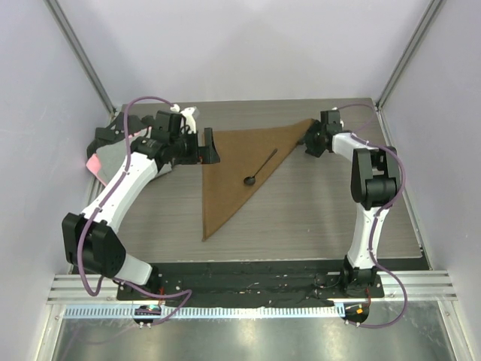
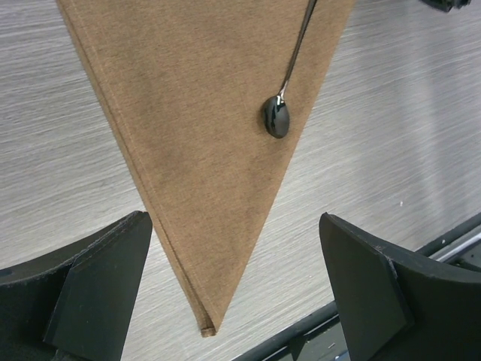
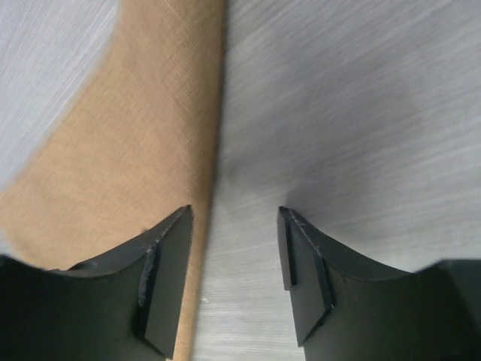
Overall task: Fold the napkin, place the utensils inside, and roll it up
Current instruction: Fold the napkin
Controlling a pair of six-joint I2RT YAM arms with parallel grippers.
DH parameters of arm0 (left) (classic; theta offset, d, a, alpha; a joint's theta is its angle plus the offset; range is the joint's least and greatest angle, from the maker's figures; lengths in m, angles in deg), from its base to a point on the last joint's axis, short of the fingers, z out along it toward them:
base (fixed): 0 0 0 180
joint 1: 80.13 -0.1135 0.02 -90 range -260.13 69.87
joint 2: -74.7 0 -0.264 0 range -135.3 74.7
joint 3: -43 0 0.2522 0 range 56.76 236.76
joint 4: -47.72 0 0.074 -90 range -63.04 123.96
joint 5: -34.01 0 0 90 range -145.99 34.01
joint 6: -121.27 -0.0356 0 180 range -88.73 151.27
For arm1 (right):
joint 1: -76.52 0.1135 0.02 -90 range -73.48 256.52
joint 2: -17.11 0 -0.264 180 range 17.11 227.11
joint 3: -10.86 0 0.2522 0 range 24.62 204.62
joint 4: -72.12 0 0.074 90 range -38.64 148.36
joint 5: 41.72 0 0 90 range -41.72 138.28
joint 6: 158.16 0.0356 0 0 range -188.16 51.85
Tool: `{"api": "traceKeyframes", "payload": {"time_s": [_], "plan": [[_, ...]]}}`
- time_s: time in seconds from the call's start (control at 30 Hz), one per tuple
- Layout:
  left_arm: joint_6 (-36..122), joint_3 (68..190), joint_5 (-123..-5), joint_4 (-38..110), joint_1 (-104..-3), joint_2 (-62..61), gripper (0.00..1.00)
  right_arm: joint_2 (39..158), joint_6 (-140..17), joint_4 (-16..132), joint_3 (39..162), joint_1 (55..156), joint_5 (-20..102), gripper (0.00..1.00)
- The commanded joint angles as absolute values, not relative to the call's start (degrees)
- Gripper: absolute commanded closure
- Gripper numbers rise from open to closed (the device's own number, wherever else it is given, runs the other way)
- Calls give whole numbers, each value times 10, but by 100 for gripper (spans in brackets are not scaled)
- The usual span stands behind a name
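The brown napkin (image 1: pixel 229 169) lies flat on the table, folded into a triangle with its long point towards the near edge. On it rests a black utensil (image 1: pixel 259 169), a spoon, with its head (image 2: pixel 276 116) nearer me and its thin handle running back and to the right. My left gripper (image 1: pixel 212 147) hovers at the napkin's back-left corner, jaws wide open and empty; its wrist view looks down the napkin (image 2: pixel 203 135) to the doubled tip. My right gripper (image 1: pixel 304 141) is low at the back-right corner, open, with bare table between its fingers and the napkin's edge (image 3: pixel 135 150) beside the left finger (image 3: pixel 169 263).
A grey cloth with a pink edge (image 1: pixel 98 162) lies at the far left under the left arm, with a white object (image 1: pixel 188 114) behind the left wrist. A black base strip (image 1: pixel 248 274) runs along the near edge. Walls and rails close in the sides.
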State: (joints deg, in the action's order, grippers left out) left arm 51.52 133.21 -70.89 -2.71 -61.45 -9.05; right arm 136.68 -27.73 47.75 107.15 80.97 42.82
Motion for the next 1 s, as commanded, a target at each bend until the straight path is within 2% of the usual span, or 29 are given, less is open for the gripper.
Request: {"api": "traceKeyframes", "payload": {"time_s": [0.0,0.53,0.97], "plan": [[492,1341,-690,-9,-616,-101,0,1403,-288,522,1123,779,385,44],[486,1353,-692,-11,-624,-135,0,1513,-274,549,1193,743,357,45],[488,1353,-699,-10,-633,-138,0,1551,-261,544,1231,743,352,48]]}}
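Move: The napkin's far right corner lies about 11 cm ahead of the right gripper, 4 cm to its right and barely below it. The diagonal folded edge runs some 2 cm to this gripper's left. The spoon, on the napkin, lies about 20 cm to its left and 11 cm back. From the left gripper the corner is roughly 28 cm ahead, 48 cm right and 18 cm lower. Slide the right gripper low and level along the folded edge towards the napkin's far right corner, about 9 cm forward, drifting some 4 cm right early on, then straight out and slowing. Keep the fingers half open and tilt them roughly 10 degrees outward. Lower the open left gripper about 3 cm over the napkin, touching nothing. ##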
